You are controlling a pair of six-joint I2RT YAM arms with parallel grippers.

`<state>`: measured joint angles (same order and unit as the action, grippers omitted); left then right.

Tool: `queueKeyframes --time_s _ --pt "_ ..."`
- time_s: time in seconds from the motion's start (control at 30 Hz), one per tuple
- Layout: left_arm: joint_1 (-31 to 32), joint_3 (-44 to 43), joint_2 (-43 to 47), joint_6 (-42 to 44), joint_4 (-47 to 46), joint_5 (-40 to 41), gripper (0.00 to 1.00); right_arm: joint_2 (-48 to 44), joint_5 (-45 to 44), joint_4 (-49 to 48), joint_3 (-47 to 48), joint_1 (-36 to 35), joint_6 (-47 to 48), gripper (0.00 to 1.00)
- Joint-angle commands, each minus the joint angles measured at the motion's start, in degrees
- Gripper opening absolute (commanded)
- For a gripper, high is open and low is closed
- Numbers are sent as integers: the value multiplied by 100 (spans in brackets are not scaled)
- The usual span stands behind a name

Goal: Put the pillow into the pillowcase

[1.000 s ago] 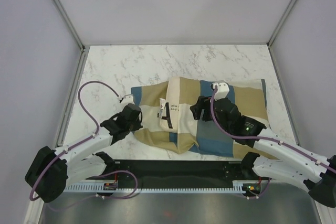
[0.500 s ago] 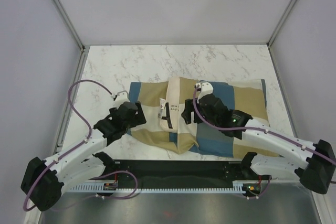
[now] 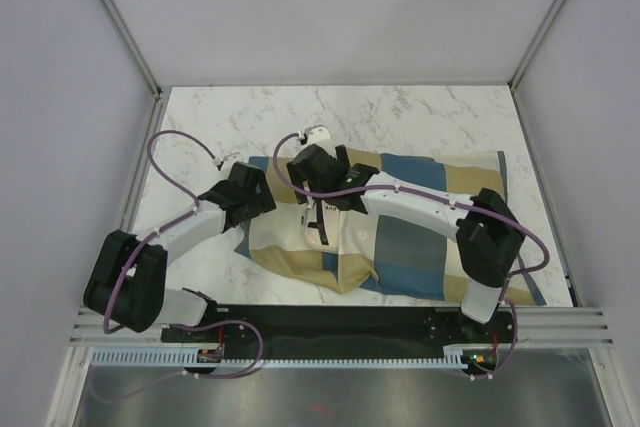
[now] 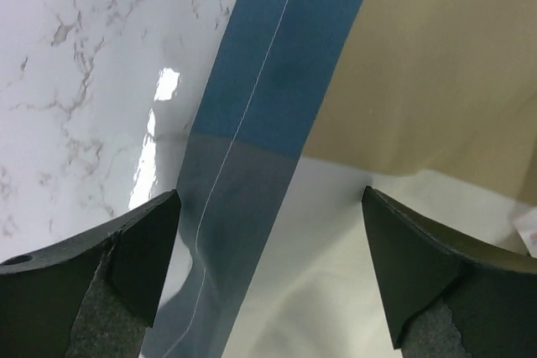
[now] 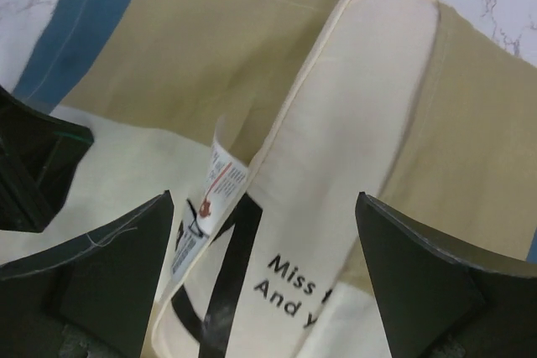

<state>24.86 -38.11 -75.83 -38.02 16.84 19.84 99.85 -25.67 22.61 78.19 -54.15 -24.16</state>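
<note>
The checked blue, tan and cream pillowcase [image 3: 410,242] lies spread across the middle of the marble table. The cream pillow [image 3: 325,225] shows only at the case's left part, where its end with dark text and a black mark sticks out. My right gripper [image 3: 306,185] reaches across the case and stands open, straddling that pillow end [image 5: 361,123] without touching it; a small care label [image 5: 220,182] hangs there. My left gripper [image 3: 260,194] is open just above the case's left edge, over a blue stripe [image 4: 277,64]. Nothing sits between either gripper's fingers [image 4: 143,257].
White marble table [image 3: 200,127] with pale enclosure walls on three sides. A black rail [image 3: 340,325] runs along the near edge by the arm bases. The left arm's cable [image 3: 165,147] loops over the table's left part. The two grippers are close together.
The left gripper has opened, letting go of the pillowcase's left edge. The right arm has swung left across the pillowcase to the pillow's exposed end and opened wider.
</note>
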Motion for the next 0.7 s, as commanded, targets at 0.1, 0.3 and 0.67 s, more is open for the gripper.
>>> queueKeyframes --time_s 0.1,0.3,0.67 --pt "-324 -566 -984 330 -875 -893 70 939 -1115 534 759 -16 26 94" --pt "-333 -663 -1241 409 -1148 -964 10 1142 -1265 595 408 -51 -9 42" --pt "-658 -540 -811 497 -1034 -859 2 -782 -1098 314 -1085 -263 -9 0"
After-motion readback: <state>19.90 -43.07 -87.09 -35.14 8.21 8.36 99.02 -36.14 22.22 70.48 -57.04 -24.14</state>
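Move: The pillow end showing at the case's mouth has its grip spot about 2 cm ahead of the right hand, 2 cm to its right and 6 cm below. The care label is some 2 cm left of that hand, 1 cm back and 7 cm below; the case's upper hem is 5 cm right, level, 7 cm below. The pillowcase's blue edge is 3 cm ahead of the left hand, 2 cm right and 3 cm below, with the pillow end roughly 14 cm right and 2 cm ahead. The pillow end is pinched near its left seam as the right hand sinks about 5 cm, going slightly forward and right, and shuts its fingers; keeping hold, that hand then draws back nearly 4 cm and rises 2 cm. Meanwhile the blue edge of the pillowcase is caught by the left fingers, which close as that hand reaches some 4 cm forward, down and a little right, then lifts slightly. ##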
